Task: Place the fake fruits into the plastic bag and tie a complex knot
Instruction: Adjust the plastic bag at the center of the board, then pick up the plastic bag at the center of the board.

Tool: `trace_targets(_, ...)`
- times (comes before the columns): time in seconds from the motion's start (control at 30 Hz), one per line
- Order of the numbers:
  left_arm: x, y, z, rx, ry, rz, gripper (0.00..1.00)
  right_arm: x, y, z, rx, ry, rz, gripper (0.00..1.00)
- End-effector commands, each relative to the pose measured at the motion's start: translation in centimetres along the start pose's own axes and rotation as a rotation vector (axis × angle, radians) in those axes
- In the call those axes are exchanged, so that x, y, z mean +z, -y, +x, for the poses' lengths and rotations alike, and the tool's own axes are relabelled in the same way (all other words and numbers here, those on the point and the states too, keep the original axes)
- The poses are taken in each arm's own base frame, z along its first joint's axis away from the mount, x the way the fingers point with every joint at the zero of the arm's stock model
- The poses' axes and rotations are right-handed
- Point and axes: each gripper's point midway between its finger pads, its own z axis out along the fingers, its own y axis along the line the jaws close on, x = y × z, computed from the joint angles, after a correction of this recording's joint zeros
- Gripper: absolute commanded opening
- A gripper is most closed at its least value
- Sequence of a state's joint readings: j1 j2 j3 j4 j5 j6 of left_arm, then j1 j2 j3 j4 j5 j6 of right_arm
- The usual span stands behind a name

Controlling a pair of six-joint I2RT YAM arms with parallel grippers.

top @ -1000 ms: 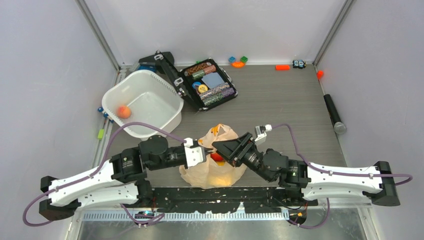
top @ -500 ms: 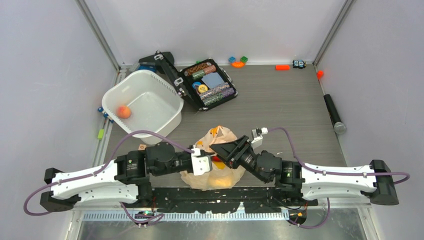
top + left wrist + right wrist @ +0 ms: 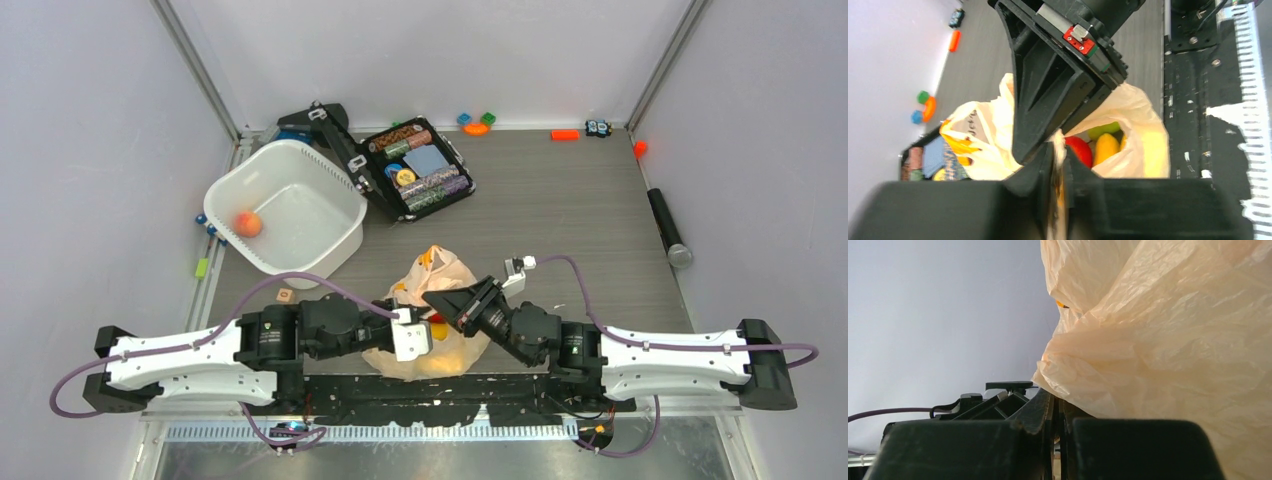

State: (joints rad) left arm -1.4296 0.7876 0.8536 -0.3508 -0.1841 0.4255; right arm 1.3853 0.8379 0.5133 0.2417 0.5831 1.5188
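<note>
The pale peach plastic bag [image 3: 440, 275] sits between the two arms near the table's front edge. In the left wrist view its mouth gapes, showing a red apple [image 3: 1079, 150], a yellow fruit [image 3: 1106, 148] and a green pear [image 3: 1103, 130] inside. My left gripper [image 3: 424, 330] [image 3: 1058, 159] is shut on a fold of the bag's rim. My right gripper [image 3: 434, 300] [image 3: 1058, 402] meets it from the right and is shut on the bag's film [image 3: 1158, 340] too. A small orange fruit [image 3: 247, 223] lies in the white tub.
The white tub [image 3: 330, 190] stands at the back left. An open black case of poker chips [image 3: 418, 168] is beside it. Small toy blocks [image 3: 477, 122] and an orange piece [image 3: 565, 134] line the back wall. A black cylinder [image 3: 667, 227] lies at the right.
The right gripper's jaws have closed onto the bag. The left arm has shifted toward the front edge and a little right, still holding the bag's rim.
</note>
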Motion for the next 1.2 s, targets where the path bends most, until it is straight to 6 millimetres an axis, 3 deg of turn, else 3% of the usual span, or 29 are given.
trace_targets(0.0, -0.8, -0.7, -1.2, -0.027, 0.02, -0.021, 0.36, 0.0, -1.3, -2.1, -0.027, 0.099, -0.04, 0.05)
trace_targets(0.03, -1.0, -0.9, -1.3, -0.035, 0.018, -0.028, 0.54, -0.2, -1.5, -2.5, -0.06, 0.113, -0.046, 0.05)
trace_targets(0.13, -2.0, -1.5, -2.0, -0.089, 0.019, -0.041, 0.91, -0.2, -1.6, -4.1, -0.186, 0.156, -0.041, 0.05)
trace_targets(0.23, -3.2, -1.8, -3.7, -0.168, 0.052, -0.022, 0.99, 0.2, -2.9, -6.0, -0.294, 0.186, -0.053, 0.05)
trace_targets(0.4, -5.3, -3.2, -6.5, -0.399, 0.111, -0.055, 0.99, 1.0, -5.1, -6.8, -0.536, 0.148, -0.076, 0.05)
trace_targets(0.53, -6.5, -4.6, -7.2, -0.604, 0.136, -0.116, 0.99, 1.5, -8.4, -7.3, -0.692, 0.103, -0.144, 0.05)
trace_targets(0.73, -9.3, -6.9, -7.1, -0.785, 0.232, -0.228, 0.99, 2.0, -13.4, -5.3, -0.933, -0.077, -0.309, 0.05)
trace_targets(0.83, -10.5, -7.5, -6.8, -0.831, 0.25, -0.257, 0.99, 1.1, -15.5, -3.7, -1.051, -0.19, -0.427, 0.05)
trace_targets(0.97, -11.0, -7.6, -5.9, -0.92, 0.272, -0.286, 0.99, 0.2, -15.0, -2.4, -1.132, -0.316, -0.517, 0.05)
trace_targets(1.0, -10.9, -7.4, -5.9, -0.943, 0.289, -0.281, 0.99, 0.1, -14.2, -2.5, -1.132, -0.325, -0.512, 0.05)
trace_targets(1.03, -10.8, -7.2, -5.9, -0.968, 0.306, -0.274, 0.99, -0.1, -14.3, -2.5, -1.119, -0.324, -0.539, 0.05)
trace_targets(1.07, -10.6, -7.1, -5.8, -0.99, 0.32, -0.267, 0.99, -0.1, -12.8, -2.3, -1.104, -0.34, -0.534, 0.05)
trace_targets(1.1, -10.3, -6.9, -5.8, -1.007, 0.329, -0.261, 0.99, -0.6, -13.5, -2.0, -1.081, -0.332, -0.602, 0.05)
trace_targets(1.13, -9.9, -6.7, -5.5, -1.025, 0.331, -0.26, 0.99, -0.7, -11.5, -1.5, -1.061, -0.366, -0.6, 0.05)
trace_targets(1.17, -9.5, -6.6, -5.3, -1.047, 0.34, -0.262, 0.99, -1.1, -12.0, -1.3, -1.038, -0.349, -0.651, 0.05)
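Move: Both hands are at the mouth of the fruit-filled plastic bag, whose middle lies about 15 cm below them, some 5 cm back from the left hand and 8 cm back from the right, with no clear sideways offset. From the left hand, the open black case lies about 31 cm ahead and 2 cm left, and the white basket about 22 cm ahead and 30 cm left, both over 20 cm lower. Left lets go, retreating up-left; right, still pinching, hauls the bag forward, then up some 12 cm, tipping down. ##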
